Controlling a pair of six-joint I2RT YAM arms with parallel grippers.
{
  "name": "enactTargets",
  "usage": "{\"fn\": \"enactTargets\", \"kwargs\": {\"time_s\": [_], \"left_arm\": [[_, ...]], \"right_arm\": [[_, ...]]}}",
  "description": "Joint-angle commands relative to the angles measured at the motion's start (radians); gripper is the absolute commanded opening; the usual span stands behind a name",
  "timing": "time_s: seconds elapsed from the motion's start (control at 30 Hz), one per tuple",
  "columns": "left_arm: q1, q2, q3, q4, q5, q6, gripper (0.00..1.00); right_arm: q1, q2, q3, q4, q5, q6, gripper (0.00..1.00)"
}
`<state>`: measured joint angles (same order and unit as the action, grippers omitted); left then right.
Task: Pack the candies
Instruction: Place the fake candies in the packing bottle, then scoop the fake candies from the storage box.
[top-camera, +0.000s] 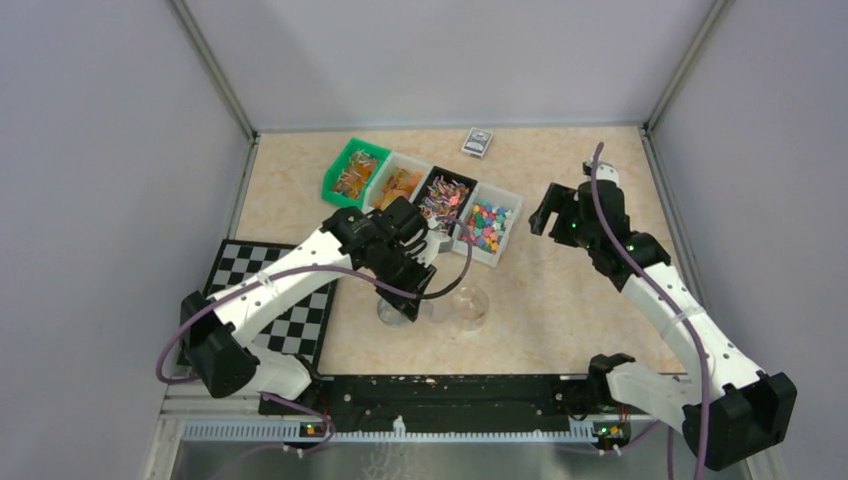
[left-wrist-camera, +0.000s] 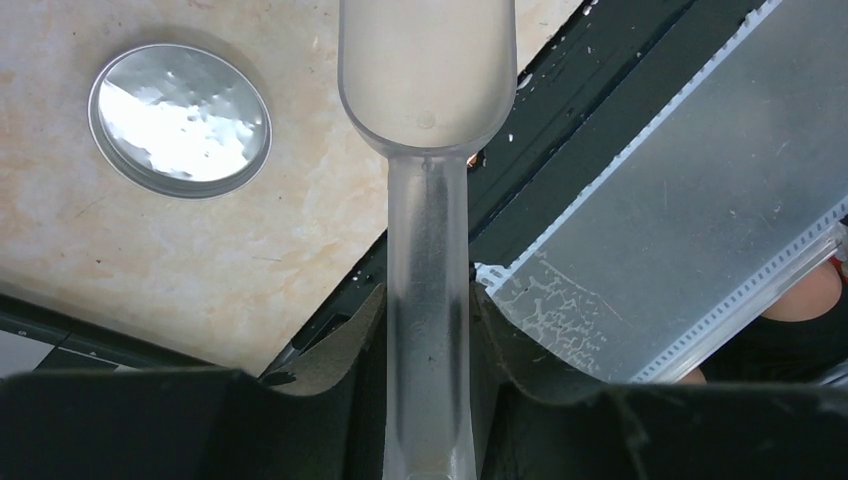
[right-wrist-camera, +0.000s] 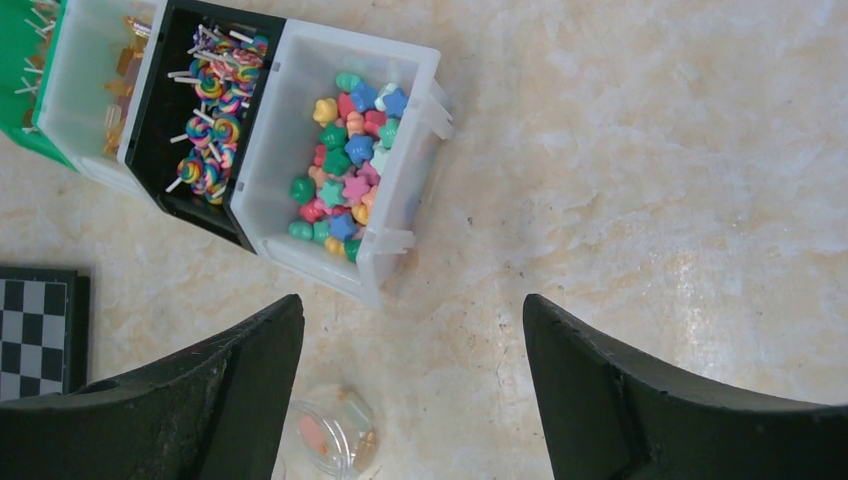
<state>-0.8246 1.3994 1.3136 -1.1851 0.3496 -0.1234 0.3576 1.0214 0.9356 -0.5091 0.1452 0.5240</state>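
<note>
The candies lie sorted in a row of bins: orange pieces (top-camera: 400, 185), swirl lollipops (right-wrist-camera: 215, 80) and star-shaped mixed colours (right-wrist-camera: 350, 160). My left gripper (left-wrist-camera: 428, 310) is shut on the handle of a clear plastic scoop (left-wrist-camera: 428, 70). Its bowl looks empty and hangs over the table top. A small clear round cup (right-wrist-camera: 335, 430) holding a few candies stands in front of the bins. The round silver lid (left-wrist-camera: 180, 120) lies flat beside it. High over the table to the right of the bins, my right gripper (right-wrist-camera: 412, 330) is open and holds nothing.
A green bin (top-camera: 355, 172) ends the row on the left. A chessboard mat (top-camera: 275, 300) lies at the left edge of the table. A small packet (top-camera: 478, 142) rests near the back wall. The black base rail (top-camera: 440, 390) runs along the front.
</note>
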Motion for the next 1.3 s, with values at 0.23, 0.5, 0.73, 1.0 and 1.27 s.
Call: {"fn": "enactTargets", "kwargs": {"time_s": [0.23,0.5,0.73,1.0,1.27], "left_arm": [[-0.004,-0.084,0.119,0.083,-0.225,-0.062,0.0],[0.066,-0.103,0.137,0.24,-0.555,-0.06,0.0],[0.286,-0.001,0.176,0.278,-0.592,0.049,0.0],[0.473,0.165,0.252,0.287,-0.499,0.146,0.0],[0.497,0.356,0.374,0.274,-0.463,0.19,0.0]], "right_arm": [[0.003,-0.04,-0.004,0.037,-0.052,0.021,0.79],[0.003,-0.043,-0.084,0.12,-0.164,0.148,0.76],[0.003,-0.016,-0.136,0.19,-0.236,0.18,0.69],[0.002,0.038,-0.138,0.212,-0.211,0.174,0.67],[0.003,0.179,-0.077,0.205,-0.102,0.276,0.53]]}}
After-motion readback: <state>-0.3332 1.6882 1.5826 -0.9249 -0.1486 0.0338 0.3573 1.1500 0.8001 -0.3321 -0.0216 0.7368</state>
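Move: From the left hand, which holds the clear scoop, the popsicle box lies about 34 cm ahead, 6 left and 12 below; the green box is 37 ahead and 17 left, the lollipop box 29 ahead and 7 right, the bottle 3 ahead and 13 right. The empty right hand has the star-candy box about 6 cm ahead, 9 left and 17 below, with the lollipop box 10 ahead and 20 left. Left carries the scoop about 25 cm forward-left towards the popsicle box; right, narrowing, sinks 6 cm towards the star-candy box. ##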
